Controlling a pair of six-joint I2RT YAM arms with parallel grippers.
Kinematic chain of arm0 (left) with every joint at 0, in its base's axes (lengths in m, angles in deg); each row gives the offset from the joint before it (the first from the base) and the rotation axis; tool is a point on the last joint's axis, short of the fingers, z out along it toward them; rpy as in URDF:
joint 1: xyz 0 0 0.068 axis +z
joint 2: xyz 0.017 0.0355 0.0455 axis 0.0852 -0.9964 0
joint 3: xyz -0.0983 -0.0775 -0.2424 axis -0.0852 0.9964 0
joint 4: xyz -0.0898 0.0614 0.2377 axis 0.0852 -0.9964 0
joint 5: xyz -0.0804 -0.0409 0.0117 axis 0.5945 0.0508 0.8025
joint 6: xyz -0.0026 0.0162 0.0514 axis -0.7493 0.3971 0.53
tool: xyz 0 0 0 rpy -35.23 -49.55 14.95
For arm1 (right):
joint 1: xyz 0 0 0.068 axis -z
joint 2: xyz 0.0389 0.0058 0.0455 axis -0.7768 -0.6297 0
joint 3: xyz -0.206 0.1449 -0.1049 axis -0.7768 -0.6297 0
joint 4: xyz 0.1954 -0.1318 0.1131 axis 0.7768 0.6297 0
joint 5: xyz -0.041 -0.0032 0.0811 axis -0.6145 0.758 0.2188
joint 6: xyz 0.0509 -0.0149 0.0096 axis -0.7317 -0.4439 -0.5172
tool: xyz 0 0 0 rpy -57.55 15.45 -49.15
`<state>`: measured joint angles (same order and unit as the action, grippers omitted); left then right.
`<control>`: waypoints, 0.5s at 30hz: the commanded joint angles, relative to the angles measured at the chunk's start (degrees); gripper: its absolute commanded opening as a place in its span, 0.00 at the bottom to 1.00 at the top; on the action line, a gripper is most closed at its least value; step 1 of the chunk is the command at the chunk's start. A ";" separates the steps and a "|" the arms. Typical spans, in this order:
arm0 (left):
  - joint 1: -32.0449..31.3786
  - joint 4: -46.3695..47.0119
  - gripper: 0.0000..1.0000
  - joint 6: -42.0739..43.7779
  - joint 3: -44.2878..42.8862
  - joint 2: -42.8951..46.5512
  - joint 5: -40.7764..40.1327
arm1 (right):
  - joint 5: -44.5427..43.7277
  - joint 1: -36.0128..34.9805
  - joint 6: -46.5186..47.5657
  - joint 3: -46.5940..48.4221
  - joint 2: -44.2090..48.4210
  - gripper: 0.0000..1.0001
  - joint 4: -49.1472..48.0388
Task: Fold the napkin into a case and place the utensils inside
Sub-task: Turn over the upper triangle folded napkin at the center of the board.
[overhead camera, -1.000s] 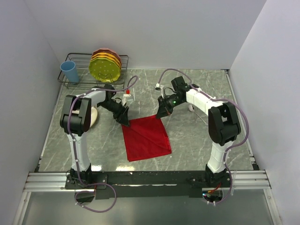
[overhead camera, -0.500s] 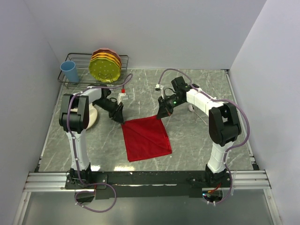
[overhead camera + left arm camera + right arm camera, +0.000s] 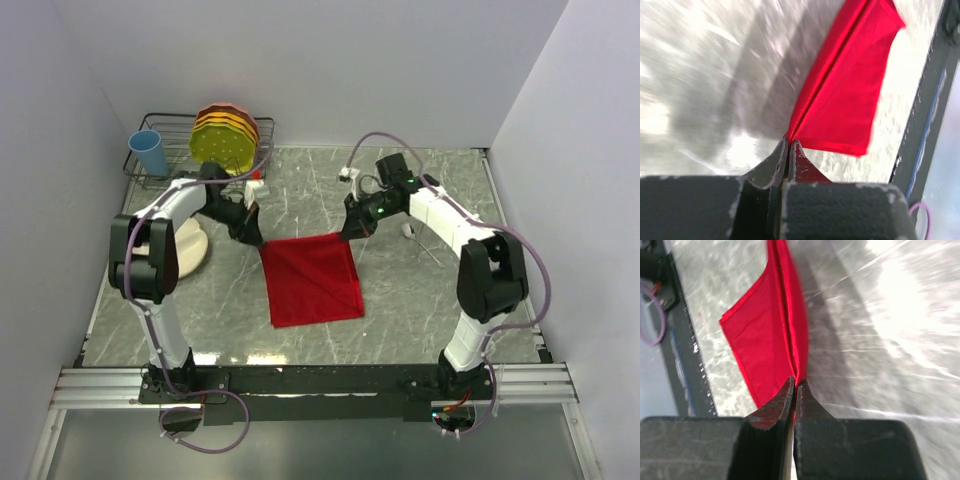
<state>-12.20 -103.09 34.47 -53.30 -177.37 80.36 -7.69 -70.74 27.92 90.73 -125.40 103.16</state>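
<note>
The red napkin point(image 3: 312, 281) lies folded on the marble table, its far edge raised between my two grippers. My left gripper point(image 3: 259, 240) is shut on the far left corner; in the left wrist view the napkin point(image 3: 845, 95) runs out from the closed left gripper point(image 3: 789, 142). My right gripper point(image 3: 348, 232) is shut on the far right corner, and in the right wrist view the napkin point(image 3: 767, 335) hangs pinched in that gripper point(image 3: 795, 382). Thin silver utensils point(image 3: 425, 245) lie on the table to the right of the napkin, beside the right arm.
A wire rack point(image 3: 170, 150) at the back left holds yellow and orange plates point(image 3: 226, 140) and a blue cup point(image 3: 150, 152). A cream plate point(image 3: 196, 250) sits at the left, partly behind the left arm. The metal frame rail point(image 3: 320, 380) runs along the near edge.
My left gripper has closed on the napkin's far left corner. Both grippers have moved away from the arm bases, drawing the far edge taut.
</note>
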 commanded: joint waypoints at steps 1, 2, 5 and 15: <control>0.28 5.82 0.01 -12.06 -11.35 3.47 -3.44 | -4.68 3.41 1.66 4.51 6.19 0.00 -4.66; 0.28 7.57 0.01 -12.96 -13.48 3.03 -4.31 | -5.30 3.86 2.81 7.22 6.11 0.00 -5.27; 0.28 15.45 0.01 -17.88 -21.48 2.59 -8.62 | -7.32 6.14 4.66 14.50 4.18 0.00 -8.51; -1.56 38.41 0.01 -10.88 -12.93 11.11 -19.97 | -8.90 8.18 20.81 13.69 4.33 0.00 -22.05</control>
<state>-14.54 -74.89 18.58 -74.81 -171.22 68.93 -12.91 -63.35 38.43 110.51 -124.16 86.37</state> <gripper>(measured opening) 0.024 0.021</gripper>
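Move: Both hands already pinch the napkin's far edge off the board, the left hand at its left corner and the right hand at its right. From the left hand the napkin's middle lies about 8 cm back, 11 cm right and 4 cm lower; the standing plates are some 22 cm ahead and 9 cm left, and the sectioned dish about 22 cm left, 2 cm back and 5 cm down. From the right hand the napkin's middle is roughly 9 cm back, 7 cm left and 4 cm down, and the utensils about 17 cm right, 1 cm back and 6 cm lower. Keeping their pinch on the two far corners, both hands sweep the napkin quickly up and forward together, each rising nearly 20 cm while reaching some 15 cm out towards the back wall, the left one coming in towards the plates in the rack. As they go, both wrists roll about 45 degrees so the hands' undersides swing forward, and near the end the forward reach eases off while the climb goes on. ##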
